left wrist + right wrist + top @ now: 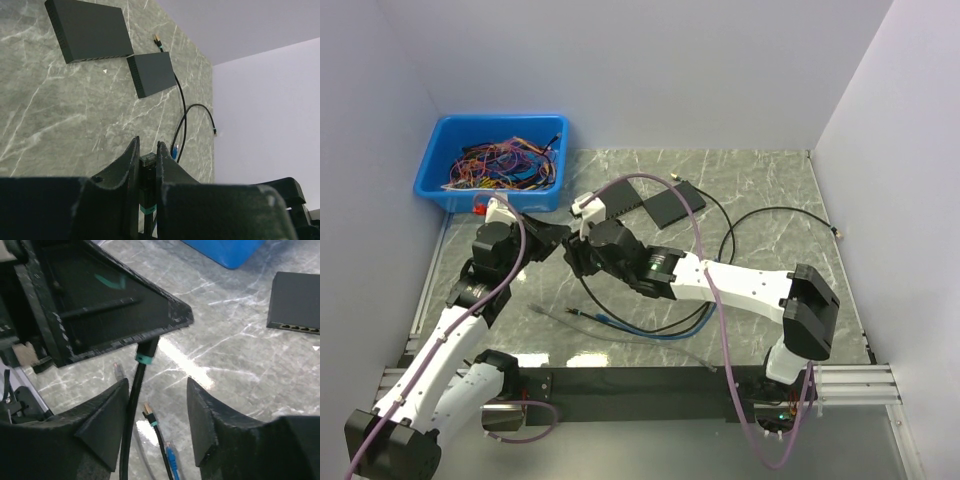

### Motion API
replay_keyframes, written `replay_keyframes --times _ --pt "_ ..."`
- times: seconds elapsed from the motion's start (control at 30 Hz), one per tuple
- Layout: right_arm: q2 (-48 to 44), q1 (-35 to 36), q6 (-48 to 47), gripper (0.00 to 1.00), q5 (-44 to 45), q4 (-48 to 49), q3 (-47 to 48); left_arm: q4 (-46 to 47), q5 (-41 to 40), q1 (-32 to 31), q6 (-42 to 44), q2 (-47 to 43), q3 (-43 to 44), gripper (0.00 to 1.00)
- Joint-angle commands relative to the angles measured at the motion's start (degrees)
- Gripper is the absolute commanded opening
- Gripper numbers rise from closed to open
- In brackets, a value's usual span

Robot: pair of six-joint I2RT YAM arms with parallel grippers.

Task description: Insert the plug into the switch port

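Observation:
My left gripper [147, 150] is shut on a black network plug [147, 161] with a clear tip and a teal band; the tip sticks out between the fingers. It hovers above the table, apart from two black switches, a larger one [90, 30] and a smaller one [155, 74]. In the top view the left gripper [558, 238] meets my right gripper [578, 255] at mid-table. My right gripper [157, 397] is open. The held plug's black cable [132, 405] hangs down beside its left finger [102, 420]. One switch's ports [295, 327] show at the right.
A blue bin [495, 160] of coloured wires stands at the back left. Loose cables lie on the table with a gold-tipped plug [149, 412], a blue plug [172, 460] and a grey plug [118, 371]. Another black cable [770, 215] loops at the right.

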Motion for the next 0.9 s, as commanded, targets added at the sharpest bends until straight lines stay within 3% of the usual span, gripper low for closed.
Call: replay_keyframes --times 0.0,0.1,0.13,0.2,0.27,0.3,0.4,0.53,0.87 --pt "0.7 0.1 0.2 0.53 1.3 0.2 3.7 0.7 0.6 -0.2 -0.6 -1.4 1.9 0.01" --pt "1.4 0.0 0.2 0.31 0.8 0.5 4.1 0.5 1.0 -0.2 -0.6 -1.2 1.8 0.01" --pt "1.6 0.2 0.2 0.15 0.7 0.7 4.1 0.6 1.5 -0.2 -0.5 -1.3 1.6 0.01" --pt "2.1 0.1 0.2 0.00 0.5 0.5 4.1 1.2 2.1 -0.2 -0.3 -1.4 1.4 0.02" --pt "1.8 -0.1 0.2 0.00 0.5 1.0 3.4 1.9 2.8 -0.2 0.3 -1.5 1.2 0.13" --pt "1.3 0.1 0.7 0.00 -0.7 1.6 2.7 2.2 2.9 -0.2 0.6 -1.6 0.8 0.30" --pt "-1.1 -0.2 1.6 0.00 -1.9 4.1 -1.1 3.5 2.9 -0.2 1.0 -2.6 -0.2 0.56" --pt "-4.4 -2.5 3.5 0.00 -6.1 7.1 -5.9 6.3 1.9 -0.2 0.5 -5.8 -2.3 0.61" --pt "-12.4 -8.8 10.3 0.00 -28.0 22.6 -18.6 12.6 1.9 -0.1 0.6 -8.3 -5.6 0.59"
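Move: The plug is already shut between the left hand's fingers, and the right hand's open fingers straddle the black cable behind it, the grip spot about 1 cm back and 1 cm left of the right hand point; that spot is some 5 cm back and 2 cm below the left hand. From the right hand the plug is about 4 cm ahead, the port switch some 24 cm ahead, 6 cm right and 20 cm below, and a loose plug about 5 cm back, 1 cm left and 22 cm down. The right hand edges about 1 cm left and shuts its fingers on the cable just behind the plug while the left hand still holds the plug steady; only then does the left open and lift away, up some 4 cm and slightly back, its fingertips tilting up about 10 degrees. Keeping its pinch, the right hand draws off to its right by about 5 cm, sinking roughly 3 cm on the way before starting to rise again, and pulls the plug clear of the left jaws. ##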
